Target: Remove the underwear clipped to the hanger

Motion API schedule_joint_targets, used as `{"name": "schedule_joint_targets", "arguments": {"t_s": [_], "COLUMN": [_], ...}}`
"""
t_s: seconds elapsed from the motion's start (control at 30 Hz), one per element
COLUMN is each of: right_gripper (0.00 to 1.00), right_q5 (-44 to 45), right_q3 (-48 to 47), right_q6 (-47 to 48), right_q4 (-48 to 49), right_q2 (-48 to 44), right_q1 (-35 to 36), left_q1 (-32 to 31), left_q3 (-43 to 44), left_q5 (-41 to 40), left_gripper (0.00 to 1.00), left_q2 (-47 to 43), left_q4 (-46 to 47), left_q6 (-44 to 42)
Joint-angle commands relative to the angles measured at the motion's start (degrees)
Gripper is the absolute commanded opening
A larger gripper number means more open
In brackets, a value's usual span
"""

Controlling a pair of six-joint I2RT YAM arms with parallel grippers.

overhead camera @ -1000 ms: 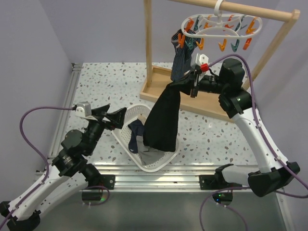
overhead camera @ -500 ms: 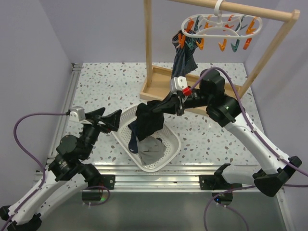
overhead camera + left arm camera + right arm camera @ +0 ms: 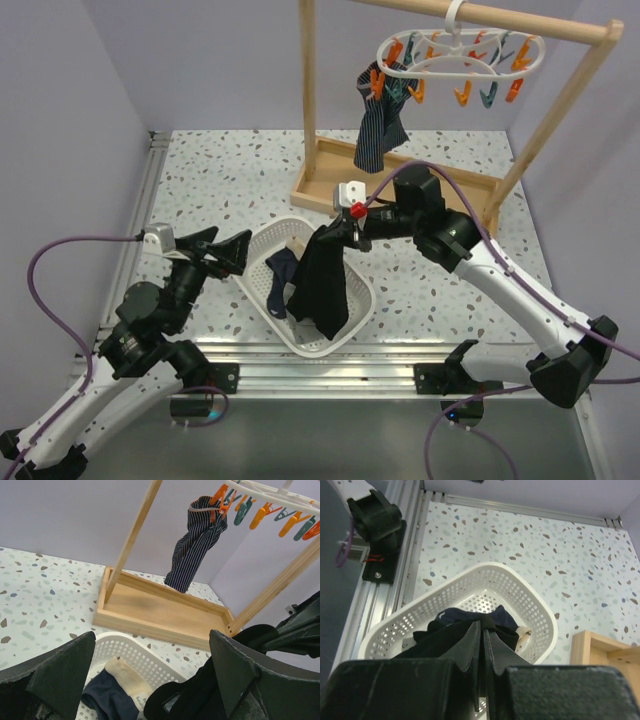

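The white hanger (image 3: 460, 50) with orange and teal clips hangs from the wooden rail. One navy-and-white striped underwear (image 3: 380, 125) (image 3: 197, 540) is still clipped at its left end. My right gripper (image 3: 333, 236) (image 3: 483, 626) is shut on black underwear (image 3: 322, 285) (image 3: 437, 639), which hangs down into the white basket (image 3: 252, 252). Navy underwear with a beige waistband (image 3: 280, 282) (image 3: 107, 695) lies in the basket. My left gripper (image 3: 232, 250) (image 3: 155, 680) stands open at the basket's left rim with nothing between its fingers.
The wooden rail frame has an upright post (image 3: 308, 90) and a tray-like base (image 3: 410, 205) behind the basket. Its slanted brace (image 3: 555, 110) runs at the right. An aluminium rail (image 3: 330, 350) borders the near edge. Lavender walls close in the left and back.
My right arm swung left and down from the rack, carrying the black underwear over the basket, where it now hangs unfolded. The left arm drew back slightly, still open.
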State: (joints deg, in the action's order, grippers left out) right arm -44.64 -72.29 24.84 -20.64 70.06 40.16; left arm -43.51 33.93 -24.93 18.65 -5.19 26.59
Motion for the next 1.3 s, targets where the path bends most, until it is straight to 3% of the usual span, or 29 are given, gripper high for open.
{"name": "schedule_joint_targets", "arguments": {"t_s": [0.0,0.2,0.3,0.33,0.43,0.53,0.67,0.87,1.13,1.27], "right_gripper": [0.04,0.25,0.44,0.56,0.71,0.78,0.82,0.84,0.85,0.85], "right_q5": [4.1,8.2,12.9,14.0,17.1,16.2,12.6,6.5,1.5,-4.6], "right_q3": [1.4,4.3,5.3,6.1,7.4,8.7,10.2,13.1,19.4,20.4], "right_q6": [4.6,7.0,6.7,6.0,4.3,3.1,0.3,-0.1,-2.8,-3.7], "right_q4": [-1.6,-3.0,-3.3,-3.2,-2.8,-3.2,-4.0,-5.6,-3.4,-3.5], "right_q2": [-0.5,-1.2,-2.0,-2.4,-3.9,-5.3,-6.5,-8.0,-12.1,-12.0], "right_q1": [0.2,0.2,0.2,0.0,-1.2,-3.8,-9.0,-16.3,-24.9,-29.2], "left_q1": [0.4,0.4,0.4,0.4,0.4,0.4,0.5,3.5,11.3,13.1], "left_q3": [-0.2,-0.1,0.9,1.9,4.2,6.4,10.0,22.5,45.8,57.4], "left_q5": [-0.2,3.1,5.5,6.1,8.6,11.6,17.4,26.4,42.4,44.7], "left_gripper": [1.0,1.0,1.0,1.0,1.0,1.0,1.0,1.0,1.0,1.0], "left_q2": [0.2,3.8,7.4,8.6,13.9,19.5,28.2,42.5,63.9,72.4], "left_q4": [-0.1,3.4,7.5,8.9,11.5,14.9,19.3,21.1,22.2,19.2], "left_q6": [1.5,-0.2,-2.9,-3.6,-5.2,-6.3,-8.7,-10.3,-2.8,2.3]}}
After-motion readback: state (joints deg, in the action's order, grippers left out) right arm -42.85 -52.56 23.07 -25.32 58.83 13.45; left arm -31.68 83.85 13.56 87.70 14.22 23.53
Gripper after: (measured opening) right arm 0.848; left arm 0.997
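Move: For the right hand, still pinching the black underwear, the basket's middle is about 4 cm ahead, 5 cm left and 28 cm below; the navy underwear in it lies roughly 6 cm ahead and 9 cm left of the hand. From the empty left hand, the striped underwear hangs some 38 cm ahead, 26 cm right and 12 cm above; the basket is about 4 cm ahead, 11 cm right and 28 cm below. Lower the right gripper while opening it wide, letting the black underwear go over the basket, then draw away to the right, some 14 cm in all and still sinking, turning clockwise. Meanwhile bring the open left gripper right and forward, about 18 cm each way, dipping slightly before climbing 10 cm, and turn it clockwise some 25 degrees towards the striped underwear. ##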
